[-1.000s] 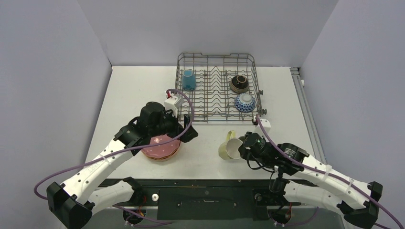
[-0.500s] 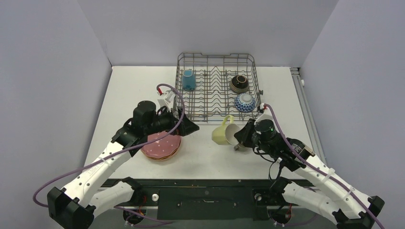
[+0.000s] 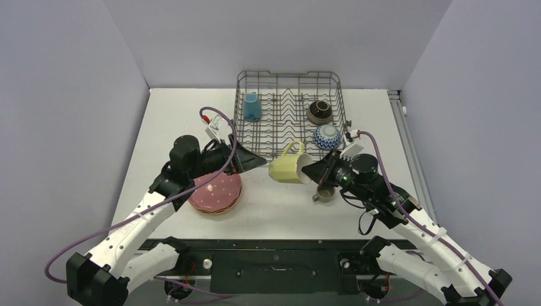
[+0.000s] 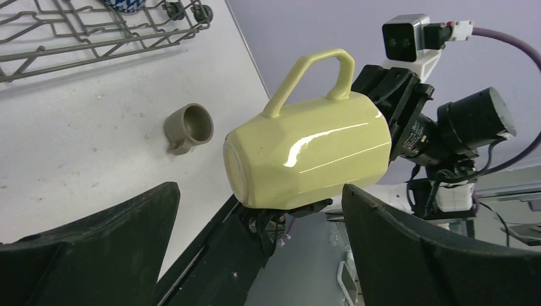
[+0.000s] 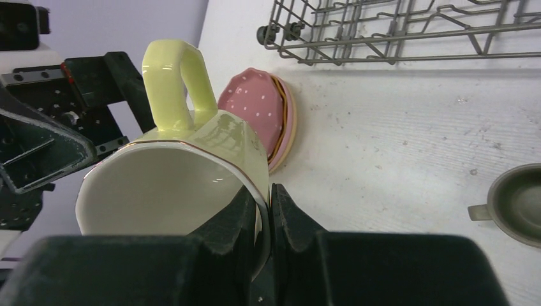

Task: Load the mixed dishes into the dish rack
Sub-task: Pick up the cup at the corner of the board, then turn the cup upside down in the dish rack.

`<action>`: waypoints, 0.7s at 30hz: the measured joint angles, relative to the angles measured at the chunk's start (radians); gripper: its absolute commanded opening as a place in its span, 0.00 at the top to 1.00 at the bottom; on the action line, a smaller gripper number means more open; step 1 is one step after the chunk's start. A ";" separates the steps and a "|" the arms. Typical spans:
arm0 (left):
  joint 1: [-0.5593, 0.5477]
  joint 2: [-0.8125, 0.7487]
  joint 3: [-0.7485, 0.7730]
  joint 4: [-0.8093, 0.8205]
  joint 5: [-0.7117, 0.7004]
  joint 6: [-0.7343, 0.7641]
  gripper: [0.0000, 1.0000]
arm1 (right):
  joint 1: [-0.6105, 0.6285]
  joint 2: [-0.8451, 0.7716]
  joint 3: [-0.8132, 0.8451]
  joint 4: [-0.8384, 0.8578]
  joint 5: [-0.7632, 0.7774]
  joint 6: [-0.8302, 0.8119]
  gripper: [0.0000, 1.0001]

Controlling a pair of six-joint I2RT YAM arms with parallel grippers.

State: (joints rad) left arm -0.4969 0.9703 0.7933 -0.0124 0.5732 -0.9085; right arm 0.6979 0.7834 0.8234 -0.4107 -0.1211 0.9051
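My right gripper (image 3: 311,171) is shut on the rim of the pale-yellow mug (image 3: 288,167), one finger inside and one outside (image 5: 269,197). The mug hangs on its side above the table, handle up, base toward the left arm. My left gripper (image 3: 258,163) stands wide open just ahead of the mug's base (image 4: 260,188), with nothing between its fingers. The pink white-dotted plate (image 3: 217,191) tops a stack below the left arm. A small olive mug (image 3: 323,193) sits on the table under the right gripper. The dish rack (image 3: 287,72) holds a light-blue mug (image 3: 252,107), a dark-brown bowl (image 3: 319,112) and a blue-white bowl (image 3: 327,136).
The rack's near edge (image 4: 96,44) lies just behind both grippers. In the right wrist view the plate stack (image 5: 255,108) sits beyond the mug (image 5: 191,159) and the olive mug (image 5: 517,201) is at the far right. The table's front edge is well away from the grippers.
The right gripper has lifted the yellow mug and carried it left toward the rack, uncovering the olive mug. The left gripper has risen off the plates and turned toward the mug.
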 measured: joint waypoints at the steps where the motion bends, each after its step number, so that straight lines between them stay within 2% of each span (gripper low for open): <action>1: 0.002 -0.002 -0.003 0.019 0.006 -0.016 0.04 | -0.006 -0.005 -0.002 0.017 -0.011 0.004 1.00; 21: 0.021 -0.084 -0.088 0.373 0.012 -0.365 0.04 | -0.050 -0.049 -0.023 0.331 -0.069 0.128 1.00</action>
State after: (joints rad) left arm -0.4763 0.8860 0.7052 0.3603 0.5854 -1.2739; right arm 0.6476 0.7345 0.8009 -0.0795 -0.1902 1.0332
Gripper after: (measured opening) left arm 0.965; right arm 0.073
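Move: The cup is already held in the air by the right hand, its middle about 6 cm left and 1 cm ahead of that hand; from the open left gripper it lies some 9 cm right and 2 cm back, nearly level. From the right hand, the small grey cup is 7 cm right, 3 cm ahead and the patterned bowl 10 cm right, 21 cm ahead, both roughly 20 cm below. The plates sit 15 cm left, 1 cm ahead and 26 cm below the left gripper. Both hands rise 7–8 cm, fingers tipping up about 20 degrees, right still pinching the cup's rim, left open. ##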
